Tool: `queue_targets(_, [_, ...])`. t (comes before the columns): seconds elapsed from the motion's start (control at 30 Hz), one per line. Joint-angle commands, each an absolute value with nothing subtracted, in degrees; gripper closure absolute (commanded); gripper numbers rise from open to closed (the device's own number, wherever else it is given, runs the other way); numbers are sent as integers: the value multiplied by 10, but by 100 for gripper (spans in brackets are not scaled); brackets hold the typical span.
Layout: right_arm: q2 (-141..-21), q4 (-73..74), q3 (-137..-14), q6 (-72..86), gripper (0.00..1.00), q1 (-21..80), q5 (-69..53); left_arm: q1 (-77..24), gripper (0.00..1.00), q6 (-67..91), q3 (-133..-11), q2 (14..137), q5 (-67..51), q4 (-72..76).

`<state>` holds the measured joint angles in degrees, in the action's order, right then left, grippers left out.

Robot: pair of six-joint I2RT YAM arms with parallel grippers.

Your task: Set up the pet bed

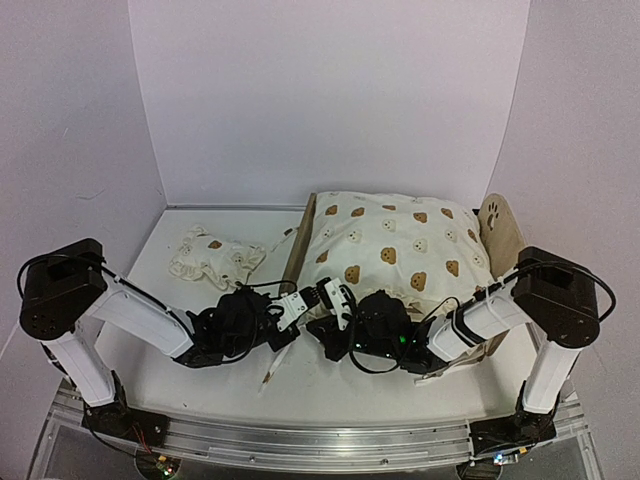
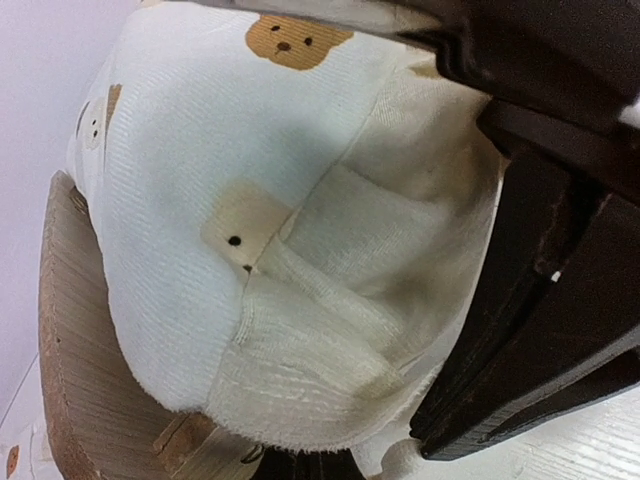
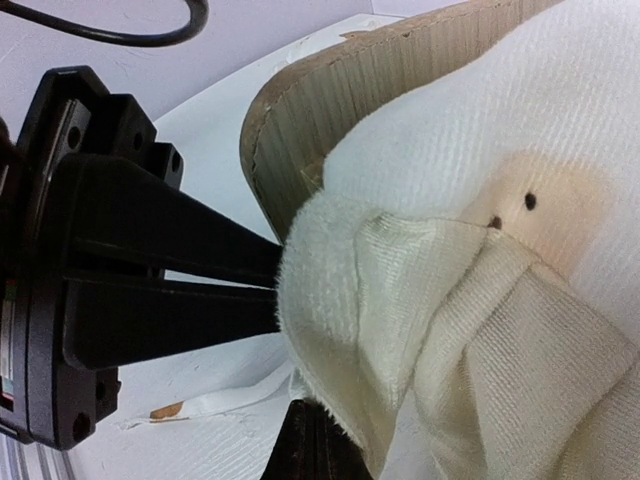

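The pet bed [image 1: 497, 228] is a light-wood frame with a paw-print headboard at the right and a low footboard [image 1: 297, 252] at the left. A large cream bear-print cushion [image 1: 395, 245] lies over it and hides its base. Both grippers meet at the cushion's near left corner. My left gripper [image 1: 316, 298] is shut on the ruffled edge [image 2: 300, 400], only its dark tip [image 2: 300, 465] showing. My right gripper [image 1: 340, 322] is shut on the same ruffle [image 3: 350, 330], its tip [image 3: 315, 445] under the fabric. The bed's wood [image 2: 70, 340] [image 3: 330, 90] sits just behind.
A small bear-print pillow [image 1: 210, 256] lies on the white table [image 1: 200, 385] to the left of the bed. A loose cushion tie [image 1: 276, 364] [image 3: 215, 403] trails on the table near the grippers. White walls close the back and both sides.
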<state>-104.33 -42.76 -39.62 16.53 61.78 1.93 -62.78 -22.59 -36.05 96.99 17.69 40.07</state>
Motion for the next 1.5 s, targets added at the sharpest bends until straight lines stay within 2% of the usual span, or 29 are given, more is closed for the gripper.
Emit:
queue_targets(0.0, [-1028,-465,-417,165,100,613,24,-618,100,-210,-367,927,137,414])
queue_targets(0.43, [-1061,-473,-468,127,100,610,-13,-612,100,-139,-331,861,80,346])
queue_targets(0.67, [-1070,-473,-468,145,100,606,86,-591,100,-105,-335,845,45,315])
queue_targets(0.8, [-1077,-496,-467,144,100,604,84,-582,100,-79,-340,832,15,298])
queue_targets(1.17, [-1131,-592,-483,180,100,552,-75,-539,100,10,-362,840,-94,260])
queue_targets(1.37, [-1157,-620,-507,189,100,524,-204,-533,100,27,-372,860,-108,253])
queue_targets(1.47, [-1168,-627,-516,193,100,522,-216,-531,100,36,-373,861,-108,248])
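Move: Just ahead of the shut left fingers, about 3 cm out and at nearly the same height, sits the cushion's near-left corner; the left end panel's near end is some 3 cm ahead and 3 cm left, slightly lower. The tie's loose end lies about 9 cm back and 7 cm left, down on the table. From the shut right fingers the cushion corner is about 3 cm ahead and 2 cm left, the panel end 3 cm ahead and 6 cm left. Keeping its pinch on the tie cloth, the right hand works forward, up and left, about 4 cm forward, across the cushion corner towards the end panel, its fingers levelling out. The left hand, still shut on its tie, lifts some 4 cm, then sinks halfway back while easing back and left, its wrist turning about 30 degrees so the fingers point more steeply down. ##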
